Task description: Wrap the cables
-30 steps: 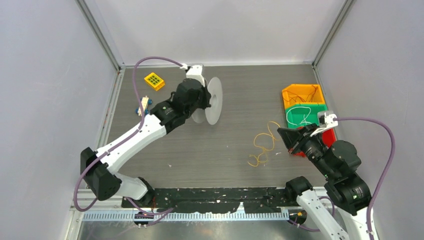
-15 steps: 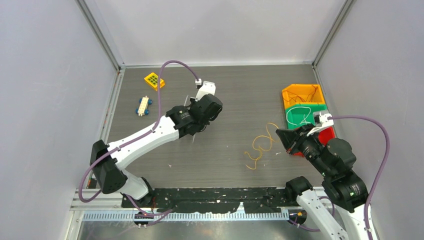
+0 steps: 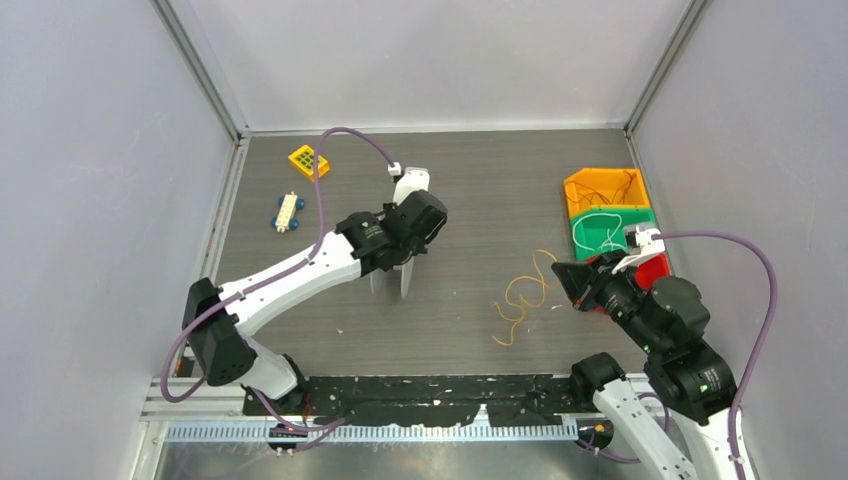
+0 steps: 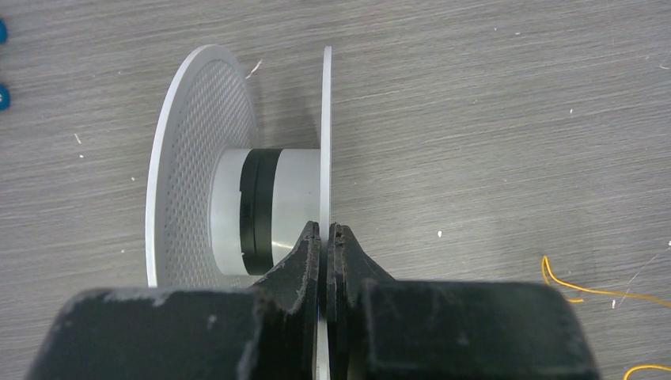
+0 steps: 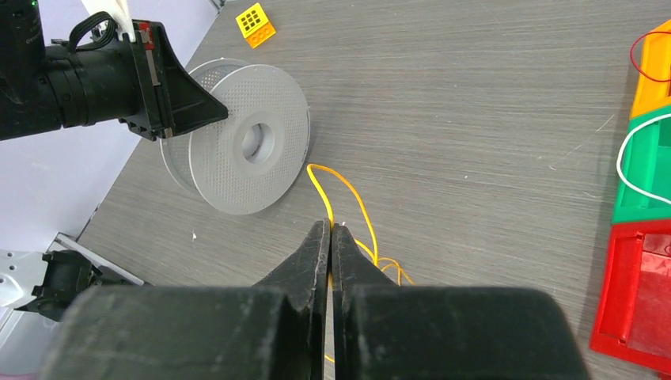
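Note:
A grey perforated spool (image 4: 198,158) stands on edge on the table, seen edge-on from above (image 3: 404,282) and face-on in the right wrist view (image 5: 277,103). My left gripper (image 4: 324,231) is shut on the spool's right flange, pinching its rim from above (image 3: 402,262). The cable (image 3: 522,295), a thin curly yellow-orange wire, hangs from my right gripper, right of the spool. My right gripper (image 5: 329,229) is shut on the cable (image 5: 358,202), which runs up between the fingertips and loops toward the spool. From above, the right gripper (image 3: 560,272) sits at the cable's right end.
Orange (image 3: 590,180), green (image 3: 640,215) and red (image 3: 660,270) bins stand in a row at the right; the green one holds a thin white wire (image 3: 600,225). A yellow block (image 3: 308,161) and a white toy with blue wheels (image 3: 287,212) lie at the back left.
The left arm carried the spool from the back toward the middle and turned it from slightly angled to edge-on. The cable moved slightly down with the right gripper.

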`<state>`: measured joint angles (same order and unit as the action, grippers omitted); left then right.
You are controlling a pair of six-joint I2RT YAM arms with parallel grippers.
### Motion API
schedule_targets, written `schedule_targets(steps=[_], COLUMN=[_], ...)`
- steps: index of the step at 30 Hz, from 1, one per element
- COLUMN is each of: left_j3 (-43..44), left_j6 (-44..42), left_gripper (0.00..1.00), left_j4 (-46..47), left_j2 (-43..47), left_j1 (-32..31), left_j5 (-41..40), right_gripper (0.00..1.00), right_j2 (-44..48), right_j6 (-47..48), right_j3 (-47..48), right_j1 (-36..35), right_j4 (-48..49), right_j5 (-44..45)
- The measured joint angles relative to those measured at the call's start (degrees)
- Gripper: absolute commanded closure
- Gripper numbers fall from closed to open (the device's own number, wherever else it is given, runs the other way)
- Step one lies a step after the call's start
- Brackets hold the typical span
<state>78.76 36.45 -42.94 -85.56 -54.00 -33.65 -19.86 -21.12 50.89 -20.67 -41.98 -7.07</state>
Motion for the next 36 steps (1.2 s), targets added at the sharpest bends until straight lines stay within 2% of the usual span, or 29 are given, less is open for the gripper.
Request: schedule_targets(steps=[9, 16, 20, 30, 36], left_j3=[-0.59, -0.96, -0.94, 0.72, 0.52], left_j6=[1.68, 2.05, 1.33, -5.05, -10.23], left_gripper=[0.79, 0.6, 0.54, 0.47, 0.41], left_j4=[0.09, 0.76, 1.68, 5.55, 5.88], left_j2=[-0.37, -0.37, 0.2, 3.87, 12.13], left_j1=[0.0, 0.0, 0.0, -0.04, -0.04], left_j5=[1.18, 2.01, 3.5, 9.14, 10.6], right_gripper=[0.94, 0.94, 0.94, 0.95, 0.94], right_j2=[0.17, 0.92, 0.92, -2.19, -5.75], right_j6=[0.0, 0.0, -0.02, -0.83, -1.55], right_j3=[0.11, 0.39, 0.79, 1.79, 2.58], right_j1=[0.0, 0.0, 0.0, 0.0, 0.0], right_j4=[-0.15, -0.52, -0.5, 1.7, 5.33], right_j5=[0.2, 0.61, 0.59, -2.43, -8.44])
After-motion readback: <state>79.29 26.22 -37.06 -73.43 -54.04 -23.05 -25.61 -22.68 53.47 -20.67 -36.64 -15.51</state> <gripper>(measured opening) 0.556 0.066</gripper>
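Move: The left gripper is still pinching the right flange of the white spool, which stands on edge: its middle is about 5 cm ahead, 3 cm left and 6 cm below. The yellow cable's slack lies roughly 3 cm ahead, 22 cm right and 16 cm down; the toy car some 25 cm ahead, 30 cm left. From the right gripper, holding the cable's end, the spool's middle is about 17 cm ahead, 30 cm left and 15 cm below. Let go of the spool: open the left fingers off its right flange to about half their range while the hand stays nearly in place, easing down about 1 cm, then draw the hand up some 9 cm and slightly back, swinging the wrist clockwise. Keep the right gripper shut on the cable and, late on, take it about 3 cm left and a little up, towards the spool. ##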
